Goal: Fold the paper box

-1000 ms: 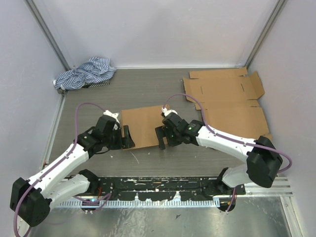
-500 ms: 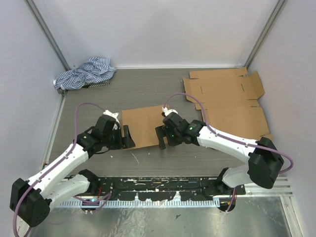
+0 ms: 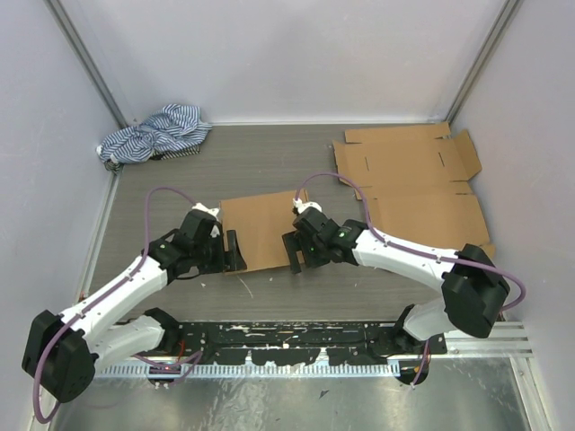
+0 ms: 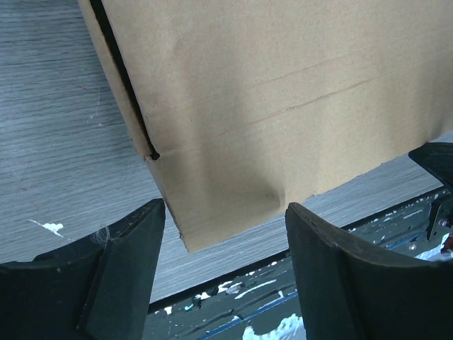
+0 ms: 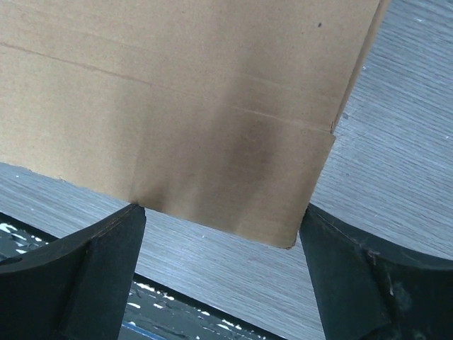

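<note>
The paper box (image 3: 260, 230) is a flat brown cardboard piece lying on the grey table in the middle. My left gripper (image 3: 233, 250) stands open at its near left corner. In the left wrist view that corner of the cardboard (image 4: 269, 106) reaches down between the black fingers (image 4: 120, 273), with gaps on both sides. My right gripper (image 3: 294, 250) stands open at the near right corner. In the right wrist view the cardboard's near edge (image 5: 191, 113) spans almost the whole gap of the open gripper (image 5: 223, 273). Neither gripper pinches the cardboard.
A pile of unfolded cardboard sheets (image 3: 409, 171) lies at the back right, reaching to the right wall. A crumpled blue-striped cloth (image 3: 153, 133) sits in the back left corner. The black base rail (image 3: 287, 337) runs along the near edge. Walls close in on three sides.
The left arm has come down a little toward the box corner, and the right gripper has shifted slightly left. The box lies where it did.
</note>
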### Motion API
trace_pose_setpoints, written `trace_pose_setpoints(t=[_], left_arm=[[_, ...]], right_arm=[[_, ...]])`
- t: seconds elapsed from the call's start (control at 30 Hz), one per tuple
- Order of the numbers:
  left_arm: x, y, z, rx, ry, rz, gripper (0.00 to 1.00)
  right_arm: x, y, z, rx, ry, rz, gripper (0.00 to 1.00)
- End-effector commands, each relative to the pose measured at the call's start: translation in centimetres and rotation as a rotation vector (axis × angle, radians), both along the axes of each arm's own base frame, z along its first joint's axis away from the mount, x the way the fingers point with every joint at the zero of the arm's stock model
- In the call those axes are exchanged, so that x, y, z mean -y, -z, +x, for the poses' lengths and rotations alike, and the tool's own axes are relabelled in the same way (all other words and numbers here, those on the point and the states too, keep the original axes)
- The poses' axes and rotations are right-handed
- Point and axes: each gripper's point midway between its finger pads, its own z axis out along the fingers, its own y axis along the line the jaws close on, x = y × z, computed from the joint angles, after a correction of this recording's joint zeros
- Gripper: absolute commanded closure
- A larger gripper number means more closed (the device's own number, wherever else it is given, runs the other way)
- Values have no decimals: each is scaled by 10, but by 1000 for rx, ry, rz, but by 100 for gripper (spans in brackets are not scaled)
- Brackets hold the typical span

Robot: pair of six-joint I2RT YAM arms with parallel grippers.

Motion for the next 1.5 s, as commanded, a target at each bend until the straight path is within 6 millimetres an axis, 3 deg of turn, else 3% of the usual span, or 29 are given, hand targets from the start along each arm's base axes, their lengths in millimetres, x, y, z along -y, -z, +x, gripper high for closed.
trace_pose_setpoints(t=[0.0, 0.57, 0.77, 1.0, 1.1, 1.47], left_arm=[[3, -2, 5, 31, 11, -9, 25], [-2, 28, 8, -9, 12, 64, 26], [-4, 26, 10, -5, 12, 76, 26], [-5, 12, 13, 19, 1, 76, 26], [-7, 7, 14, 36, -12, 77, 26], [-11, 6, 15, 47, -28, 91, 26]], right_arm=[[0, -6, 13, 74, 9, -15, 7], [-8, 37, 15, 90, -51, 2, 7], [-6, 8, 8, 105, -63, 42, 7], [23, -29, 11, 183, 10, -9, 5], [24, -39, 17, 225, 22, 17, 6], [9, -26, 44, 149, 12, 205, 39]])
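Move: Under the left gripper, the paper box's near left corner lies about 2 cm to its left, 1 cm back and 3 cm below. For the right gripper, the near right corner is about 3 cm to its right, 1 cm back and 3 cm below; the lid's middle lies some 8 cm ahead and 8 cm to its left, slightly below. The flat cardboard sheet is off about 15 cm ahead and 24 cm right, some 6 cm below. Push both open grippers down at the corners of the box's front strip, the right about 5 cm and the left half that. Then lift the right some 7 cm clear, shifting right past its starting height, and carry it forward along the box's right edge, closing its fingers partway around the corner from above; ease the left up slightly and a little left, one fingertip staying at the strip. ##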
